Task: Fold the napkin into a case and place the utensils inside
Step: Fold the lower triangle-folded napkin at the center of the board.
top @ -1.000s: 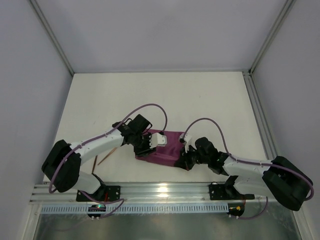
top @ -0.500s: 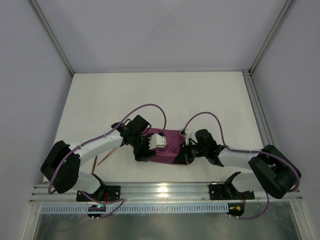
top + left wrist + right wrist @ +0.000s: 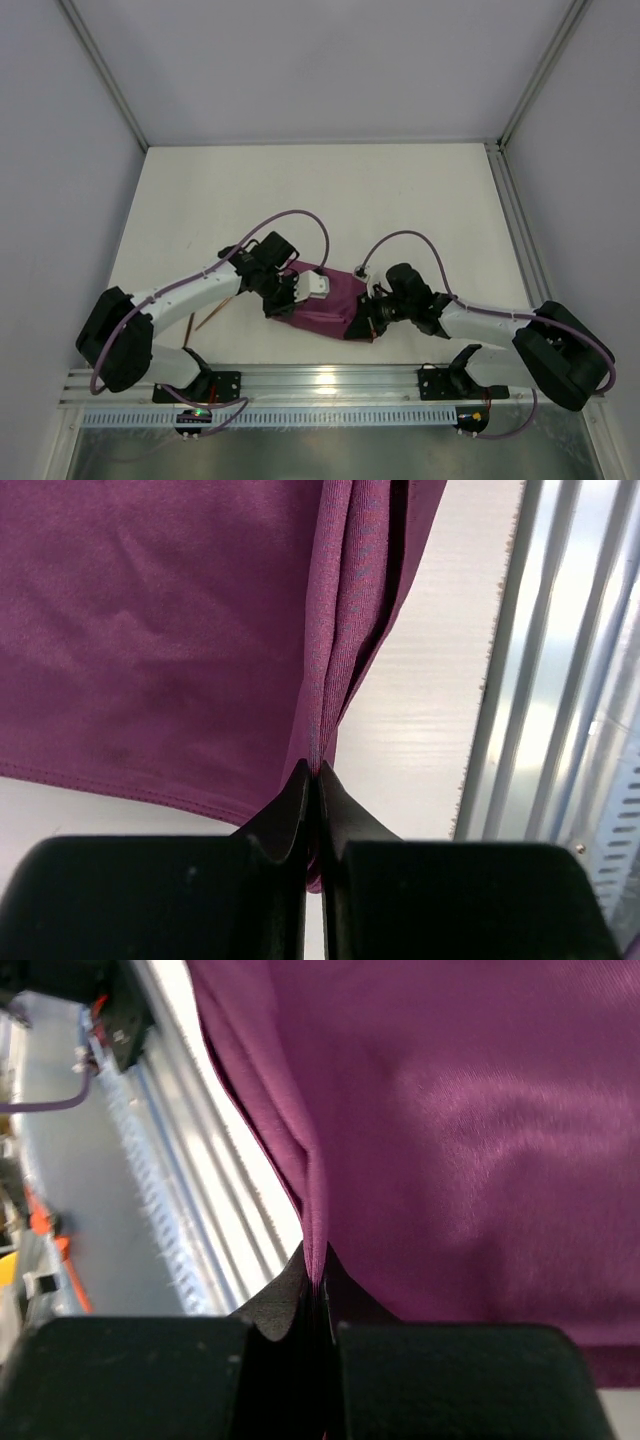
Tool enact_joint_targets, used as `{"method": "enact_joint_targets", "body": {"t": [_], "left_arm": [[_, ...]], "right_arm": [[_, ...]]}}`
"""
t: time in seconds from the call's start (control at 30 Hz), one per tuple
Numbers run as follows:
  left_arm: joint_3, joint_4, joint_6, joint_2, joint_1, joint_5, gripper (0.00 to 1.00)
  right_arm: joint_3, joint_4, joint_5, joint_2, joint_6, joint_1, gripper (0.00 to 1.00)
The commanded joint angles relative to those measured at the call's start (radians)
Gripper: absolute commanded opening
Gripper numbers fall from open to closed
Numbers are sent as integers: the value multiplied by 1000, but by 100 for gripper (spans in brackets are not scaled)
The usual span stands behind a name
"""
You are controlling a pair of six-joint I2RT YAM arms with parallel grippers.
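Note:
The plum-purple napkin (image 3: 328, 305) lies folded and partly bunched near the table's front edge, stretched between both grippers. At its left end, my left gripper (image 3: 279, 306) is shut on a pinched fold; the left wrist view shows the gripper (image 3: 315, 772) clamping layered cloth (image 3: 160, 650). My right gripper (image 3: 367, 322) is shut on the right end, and in the right wrist view it (image 3: 318, 1260) pinches a ridge of the napkin (image 3: 470, 1140). Thin copper utensils (image 3: 212, 318) lie on the table to the left, partly hidden under my left arm. No case shape shows.
The aluminium rail (image 3: 320, 385) with both arm bases runs along the near edge, close in front of the napkin; it also shows as a rail (image 3: 570, 680) in the left wrist view and a rail (image 3: 190, 1180) in the right. Grey walls enclose the white table (image 3: 320, 200).
My left gripper, open earlier, has shut on the napkin's left end. The right gripper has turned a little and the napkin has stayed about as wide between the grippers.

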Motion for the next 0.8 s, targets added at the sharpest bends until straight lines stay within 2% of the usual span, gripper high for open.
{"method": "enact_joint_targets", "body": {"t": [0.0,0.07,0.13,0.23,0.37,0.53,0.77], "left_arm": [[-2,-100,20,-58,1,97,0],[11,-112,14,-71,1,106,0],[24,-98,5,-59,13,103,0],[73,-59,-17,0,53,80,6],[139,-13,-54,152,87,42,15],[206,29,-95,255,91,31,18],[218,3,-80,294,93,-6,22]], "right_arm": [[6,-8,-74,-72,105,29,3],[3,6,-109,-81,135,18,3],[49,-56,-146,-47,110,-17,3],[89,-92,-165,37,41,-69,3],[61,-31,-198,126,35,-144,3],[25,14,-156,160,43,-172,3],[23,-11,-105,192,-2,-174,3]]}}
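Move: The left gripper holds the napkin's near folded strip near its left end, the right gripper its right end. The napkin's middle lies about 4 cm ahead and 10 cm right of the left hand, roughly 4 cm below it. From the right hand it is some 9 cm ahead, 9 cm left and 3 cm down. The fork lies about 15 cm left of the left hand and 2 cm farther out, 5 cm down. Keep the napkin strip in both grippers and ease them a little back and up, then swing them forward and down over the napkin. Take the left about 6 cm forward and 3 cm down from that high point, opening its fingers slightly around the cloth; bring the right 3 cm forward, 4 cm down and slightly right, grip shut, rolling some 15 degrees. ##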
